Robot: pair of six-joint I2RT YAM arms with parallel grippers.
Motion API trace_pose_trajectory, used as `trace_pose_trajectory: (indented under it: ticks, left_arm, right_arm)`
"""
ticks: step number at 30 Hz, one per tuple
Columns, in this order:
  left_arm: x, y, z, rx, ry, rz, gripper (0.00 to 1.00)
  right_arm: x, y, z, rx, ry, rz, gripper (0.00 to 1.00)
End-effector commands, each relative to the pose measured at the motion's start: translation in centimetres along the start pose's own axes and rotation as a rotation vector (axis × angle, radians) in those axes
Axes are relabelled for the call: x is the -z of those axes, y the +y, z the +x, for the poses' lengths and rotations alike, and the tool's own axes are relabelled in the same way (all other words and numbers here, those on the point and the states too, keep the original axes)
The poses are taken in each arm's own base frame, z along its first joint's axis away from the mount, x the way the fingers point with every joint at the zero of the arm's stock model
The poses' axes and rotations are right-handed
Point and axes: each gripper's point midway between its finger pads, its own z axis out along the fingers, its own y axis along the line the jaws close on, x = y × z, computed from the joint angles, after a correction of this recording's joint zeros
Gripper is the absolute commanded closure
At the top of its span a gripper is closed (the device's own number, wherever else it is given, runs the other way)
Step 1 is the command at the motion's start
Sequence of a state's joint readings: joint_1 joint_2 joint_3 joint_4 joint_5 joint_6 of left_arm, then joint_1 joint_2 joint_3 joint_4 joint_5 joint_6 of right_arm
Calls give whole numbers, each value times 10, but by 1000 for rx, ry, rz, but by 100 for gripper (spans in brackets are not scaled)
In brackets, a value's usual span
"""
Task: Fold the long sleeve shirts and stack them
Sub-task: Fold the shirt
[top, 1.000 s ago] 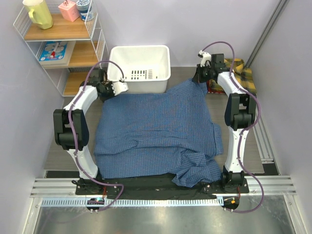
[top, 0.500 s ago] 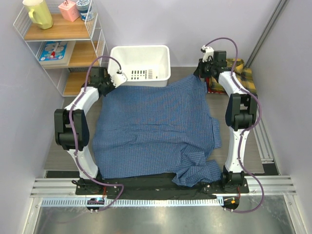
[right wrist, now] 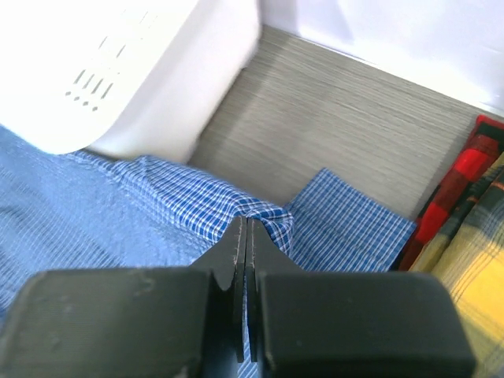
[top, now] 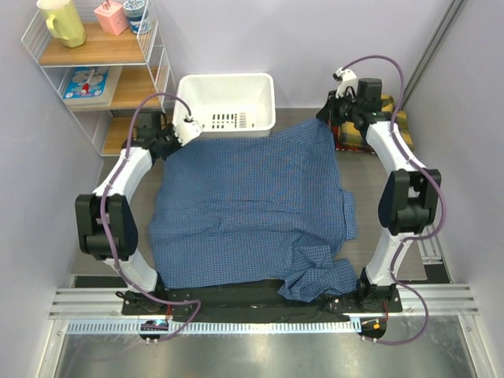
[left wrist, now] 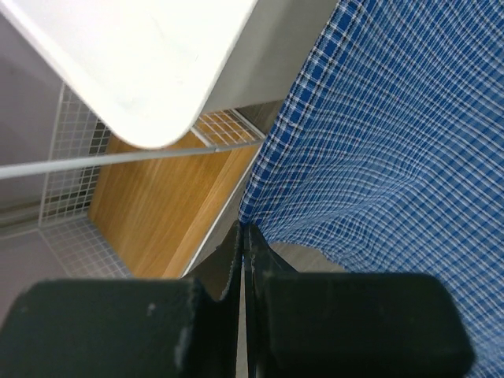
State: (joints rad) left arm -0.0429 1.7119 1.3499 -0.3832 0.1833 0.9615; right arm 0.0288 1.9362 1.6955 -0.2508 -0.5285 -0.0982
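Note:
The blue checked shirt point(top: 252, 205) lies spread over the table, its near right part bunched at the front edge. My left gripper point(top: 168, 146) is shut on its far left corner point(left wrist: 315, 173), with the fingertips point(left wrist: 242, 230) pinching the cloth edge. At the far right corner, my right gripper point(top: 326, 118) is shut on a fold of the same blue cloth point(right wrist: 181, 209), close to the bin's corner. The yellow-and-dark plaid shirt point(top: 394, 116) with red trim point(right wrist: 461, 185) lies at the far right, behind the right arm.
A white plastic bin point(top: 225, 78) stands at the far middle, touching the shirt's far edge. A wire and wood shelf point(top: 94, 55) with a mug and boxes stands at the far left. Aluminium rails point(top: 252, 311) run along the near edge.
Both grippers have moved away from me and outward with the shirt's far corners. The far edge of the blue shirt is now pulled straighter and flatter, and the arms are stretched further.

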Motion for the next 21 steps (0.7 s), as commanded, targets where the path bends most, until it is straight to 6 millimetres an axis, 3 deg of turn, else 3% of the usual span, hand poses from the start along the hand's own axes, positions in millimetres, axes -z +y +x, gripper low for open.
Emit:
trace_pose_trajectory:
  ticks: [1,2,3,4,5,7,8,11,17,21]
  left_arm:
    - [43,-14,-5,-48,-50,65,100]
    - [47,-18,-4,-57,-50,75,100]
    - [48,-29,1,-78,-49,105,100]
    - [52,-34,3,-89,-49,114,100]
    - [60,-38,3,-102,-53,120,100]
    - [64,-53,10,-123,-52,154,100]
    - [70,-59,11,-131,-50,162,100]
    - [80,-82,23,-146,-32,216,100]
    - [98,-134,56,-213,37,361,100]
    - [104,-152,71,-219,75,389,100]
  right_arm:
    - [49,31,-26,57,-72,-42,99]
    - [56,36,-24,62,-72,-45,99]
    - [59,40,-8,54,-40,-50,99]
    - [75,48,-15,75,-61,-53,99]
    - [78,52,3,72,-26,-59,99]
    - [96,62,3,100,-38,-58,99]
    - [99,64,20,100,-2,-62,99]
    - [117,74,42,124,27,-62,99]
    - [134,88,95,109,115,-90,99]
    - [141,97,124,92,165,-119,99]
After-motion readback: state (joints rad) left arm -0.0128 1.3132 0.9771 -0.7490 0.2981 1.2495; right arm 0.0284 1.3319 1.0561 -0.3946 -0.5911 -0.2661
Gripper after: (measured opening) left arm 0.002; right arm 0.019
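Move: Both hands hold the shirt's raised far edge. The shirt's near hem lies about 41 cm back from the left hand and 13 below; the basket is some 15 cm ahead and 19 right of that hand. From the right hand, the bunched sleeve at the near edge lies roughly 46 cm back and 18 below; the folded plaid shirt sits about 20 cm to its right, level with it in reach. Both closed grippers draw the shirt's far edge back towards the near hem, some 17–19 cm, rising slightly before sinking. ##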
